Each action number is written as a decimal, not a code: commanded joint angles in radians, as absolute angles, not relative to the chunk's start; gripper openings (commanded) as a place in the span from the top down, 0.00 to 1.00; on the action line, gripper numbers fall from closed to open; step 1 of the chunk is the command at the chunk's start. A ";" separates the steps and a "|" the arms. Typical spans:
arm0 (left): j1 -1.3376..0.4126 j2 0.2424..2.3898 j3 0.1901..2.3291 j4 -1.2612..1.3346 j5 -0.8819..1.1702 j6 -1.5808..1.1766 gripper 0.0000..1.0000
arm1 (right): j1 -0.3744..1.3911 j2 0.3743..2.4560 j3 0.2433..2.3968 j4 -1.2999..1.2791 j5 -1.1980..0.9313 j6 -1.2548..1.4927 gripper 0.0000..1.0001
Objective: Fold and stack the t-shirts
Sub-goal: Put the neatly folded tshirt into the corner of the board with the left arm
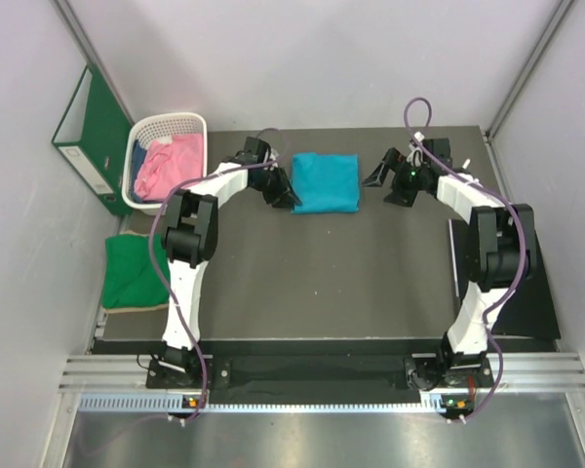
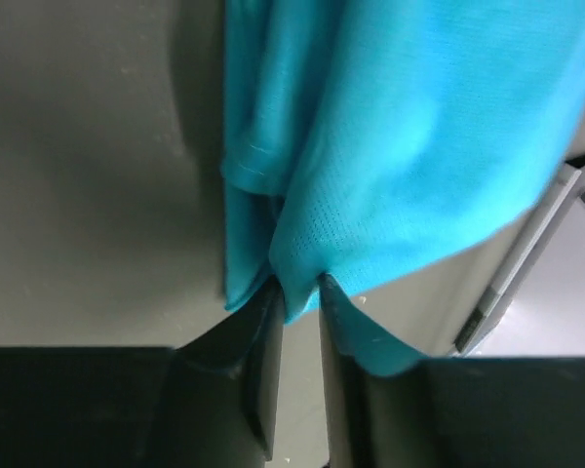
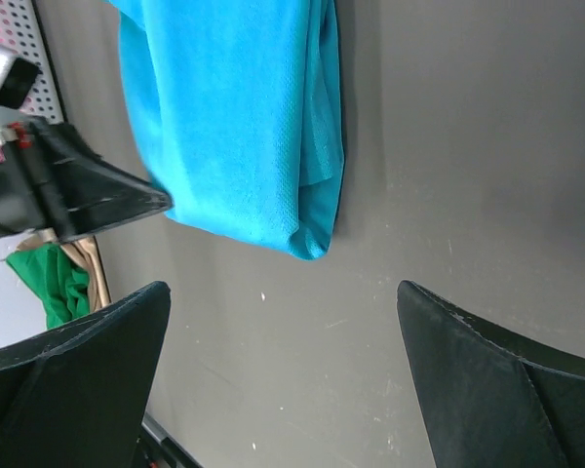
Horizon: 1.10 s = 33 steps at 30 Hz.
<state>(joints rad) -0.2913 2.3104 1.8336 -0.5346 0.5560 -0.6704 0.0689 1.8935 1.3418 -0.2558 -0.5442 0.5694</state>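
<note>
A folded teal-blue t-shirt [image 1: 324,182] lies at the back middle of the dark mat [image 1: 322,283]. My left gripper [image 1: 281,195] is at the shirt's left edge. In the left wrist view a fold of the teal-blue t-shirt [image 2: 400,136] is pinched between the tips of my left gripper [image 2: 297,292]. My right gripper [image 1: 385,180] hovers just right of the shirt, jaws wide. In the right wrist view my right gripper [image 3: 281,292] holds nothing, and the teal-blue t-shirt [image 3: 234,127] lies beyond it. A green t-shirt [image 1: 135,271] sits folded at the left. A pink t-shirt [image 1: 156,168] lies in the basket.
A white lattice basket [image 1: 168,125] stands at the back left, next to a green ring binder [image 1: 90,136] leaning on the wall. A black panel [image 1: 526,292] lies along the mat's right side. Grey walls close in on three sides.
</note>
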 commanded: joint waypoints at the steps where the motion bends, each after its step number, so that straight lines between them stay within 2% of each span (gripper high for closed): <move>1: -0.307 2.348 1.878 -0.538 0.532 -0.644 0.82 | 0.037 1.816 1.348 -0.256 -0.558 0.543 0.01; 3: -0.308 2.355 1.868 -0.545 0.526 -0.640 1.00 | 0.029 1.812 1.350 -0.259 -0.561 0.538 0.00; 16: -0.311 2.163 1.790 -0.744 0.511 -0.532 1.00 | 0.015 1.779 1.310 -0.275 -0.583 0.529 0.00; 20: -0.324 2.096 1.708 -0.811 0.512 -0.488 1.00 | 0.014 1.769 1.293 -0.279 -0.586 0.519 0.00; 33: -0.371 1.686 1.099 -0.833 0.414 -0.520 1.00 | 0.015 1.717 1.229 -0.334 -0.606 0.466 0.00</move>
<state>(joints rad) -0.3706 1.8320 1.1995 -0.7956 0.4694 -0.5030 0.0238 1.7847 1.2545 -0.3214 -0.5823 0.5022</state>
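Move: The folded blue t-shirt has its near left corner right between the left hand's half-closed fingers; its middle lies about 6 cm ahead, 7 cm right and some 2 cm below that hand. The green cloth is roughly 38 cm left and 19 cm back, the laundry basket about 30 cm left and 12 cm ahead. From the right hand the t-shirt's middle is some 13 cm left, 3 cm ahead and 8 cm below. The blue t-shirt's near left corner is pinched as the left hand sinks about 2 cm and shuts its fingers; keeping hold, the hand lifts slightly, then drags the shirt back some 21 cm and a little left, gathering speed, sinking again late while the wrist tips the fingers steeper. The empty, wide-open right hand drifts a few centimetres back and right. ##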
